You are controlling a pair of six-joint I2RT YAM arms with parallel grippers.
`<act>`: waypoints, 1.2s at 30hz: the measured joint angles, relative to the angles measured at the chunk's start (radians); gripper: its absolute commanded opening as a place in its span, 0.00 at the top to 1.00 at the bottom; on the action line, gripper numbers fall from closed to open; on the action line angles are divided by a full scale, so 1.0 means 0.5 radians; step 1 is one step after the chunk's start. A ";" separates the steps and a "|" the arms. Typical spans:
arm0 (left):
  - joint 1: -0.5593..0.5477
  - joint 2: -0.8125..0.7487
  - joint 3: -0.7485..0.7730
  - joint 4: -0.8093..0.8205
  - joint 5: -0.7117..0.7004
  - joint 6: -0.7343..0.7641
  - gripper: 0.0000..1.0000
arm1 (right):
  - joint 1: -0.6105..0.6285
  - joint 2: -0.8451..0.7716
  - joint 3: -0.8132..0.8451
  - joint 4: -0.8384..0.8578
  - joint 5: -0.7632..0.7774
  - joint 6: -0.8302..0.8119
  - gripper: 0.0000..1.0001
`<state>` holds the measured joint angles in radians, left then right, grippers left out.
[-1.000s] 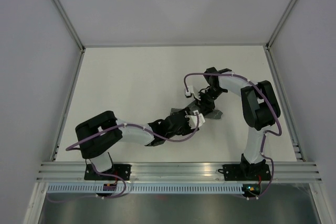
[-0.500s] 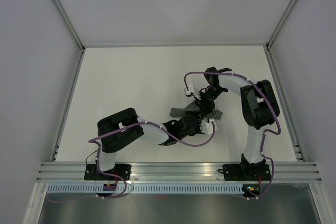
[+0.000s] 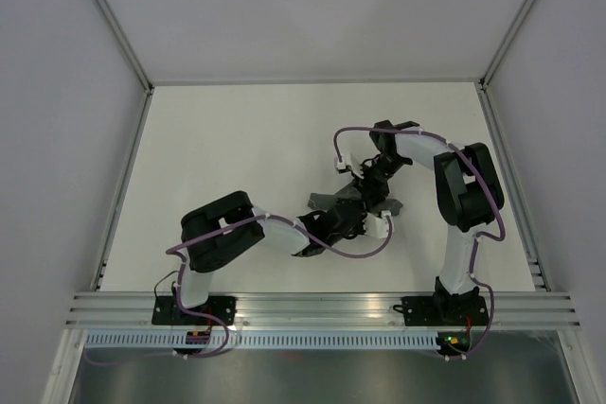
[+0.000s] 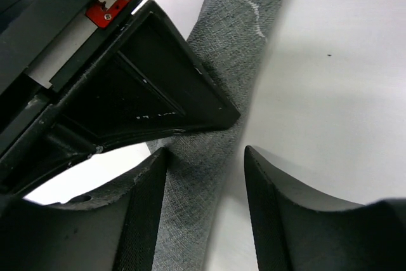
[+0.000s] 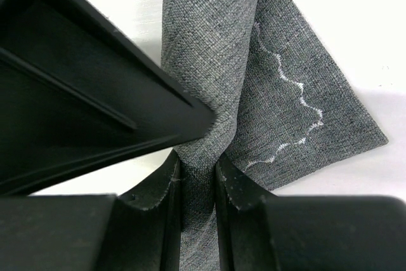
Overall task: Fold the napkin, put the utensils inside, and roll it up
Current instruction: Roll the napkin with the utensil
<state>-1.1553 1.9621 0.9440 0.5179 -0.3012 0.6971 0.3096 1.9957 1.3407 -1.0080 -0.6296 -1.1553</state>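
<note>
The dark grey napkin (image 3: 323,202) lies mid-table as a narrow roll (image 5: 209,61), with a loose corner flap (image 5: 304,112) carrying a wavy light stitched line. My right gripper (image 5: 198,169) is shut on the roll and pinches it tight between both fingers. My left gripper (image 4: 205,153) is open and straddles the same roll (image 4: 216,157) close beside the right one. Its left finger (image 4: 149,207) is against the cloth, and white table shows between the roll and its right finger (image 4: 273,214). The two grippers (image 3: 362,207) nearly touch. No utensils are in view.
White table top (image 3: 237,149) with a raised rim and white walls on three sides. An aluminium rail (image 3: 322,309) carries both arm bases at the near edge. Purple cables loop off each arm.
My left arm has swung right and reached in to the napkin, bringing its gripper up beside the right one. The right arm and the roll have stayed in place.
</note>
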 measured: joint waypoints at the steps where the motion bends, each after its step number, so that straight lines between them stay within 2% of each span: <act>1: 0.011 0.006 0.014 -0.014 0.014 0.001 0.47 | -0.002 0.001 0.000 -0.001 -0.001 0.000 0.94; 7: 0.060 0.018 0.079 -0.107 0.093 0.001 0.64 | -0.015 0.005 0.002 -0.011 -0.008 0.000 0.93; 9: 0.069 0.018 0.098 -0.146 0.121 0.001 0.77 | -0.018 0.008 0.004 -0.012 -0.009 0.001 0.91; 10: 0.072 0.017 0.107 -0.163 0.134 0.005 0.85 | -0.021 0.008 0.004 -0.013 -0.009 0.002 0.87; 12: 0.078 0.018 0.135 -0.220 0.163 0.005 0.90 | -0.027 0.009 0.005 -0.018 -0.010 0.008 0.79; 13: 0.082 0.018 0.153 -0.255 0.177 0.005 0.94 | -0.030 0.009 0.005 -0.022 -0.010 0.011 0.68; 15: 0.089 0.018 0.188 -0.314 0.218 -0.002 0.98 | -0.038 0.011 0.005 -0.033 -0.001 0.018 0.60; 16: 0.095 0.017 0.206 -0.347 0.243 -0.008 0.98 | -0.043 0.017 0.006 -0.041 0.000 0.022 0.54; 19: 0.120 0.017 0.252 -0.423 0.320 -0.053 0.98 | -0.058 0.016 0.011 -0.090 -0.009 0.031 0.47; 26: 0.180 0.008 0.310 -0.526 0.519 -0.195 0.98 | -0.156 0.035 0.111 -0.216 0.029 0.017 0.42; 30: 0.201 0.001 0.330 -0.574 0.591 -0.267 0.98 | -0.281 0.035 0.218 -0.303 0.031 0.014 0.35; 36: 0.237 0.002 0.411 -0.729 0.719 -0.376 0.98 | -0.402 0.012 0.293 -0.321 0.008 0.041 0.35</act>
<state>-1.0367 1.9629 1.1496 0.1532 0.0586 0.5091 0.1085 2.0018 1.4872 -1.1687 -0.6258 -1.1347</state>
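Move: The rolled napkin lies just off the left hand's open fingertips, about 1 cm ahead and 1 cm below. Its left end is roughly 11 cm to that hand's left, level with it in reach and 2 cm lower. The right hand already pinches the roll, which lies right between its fingers. The loose napkin corner sticks out some 3 cm ahead of the right hand and 5 cm to its left, 1 cm lower. Left pinches the roll, tipping down 20 degrees; right lets go, leaving about 7 cm rightward, forward and up. ##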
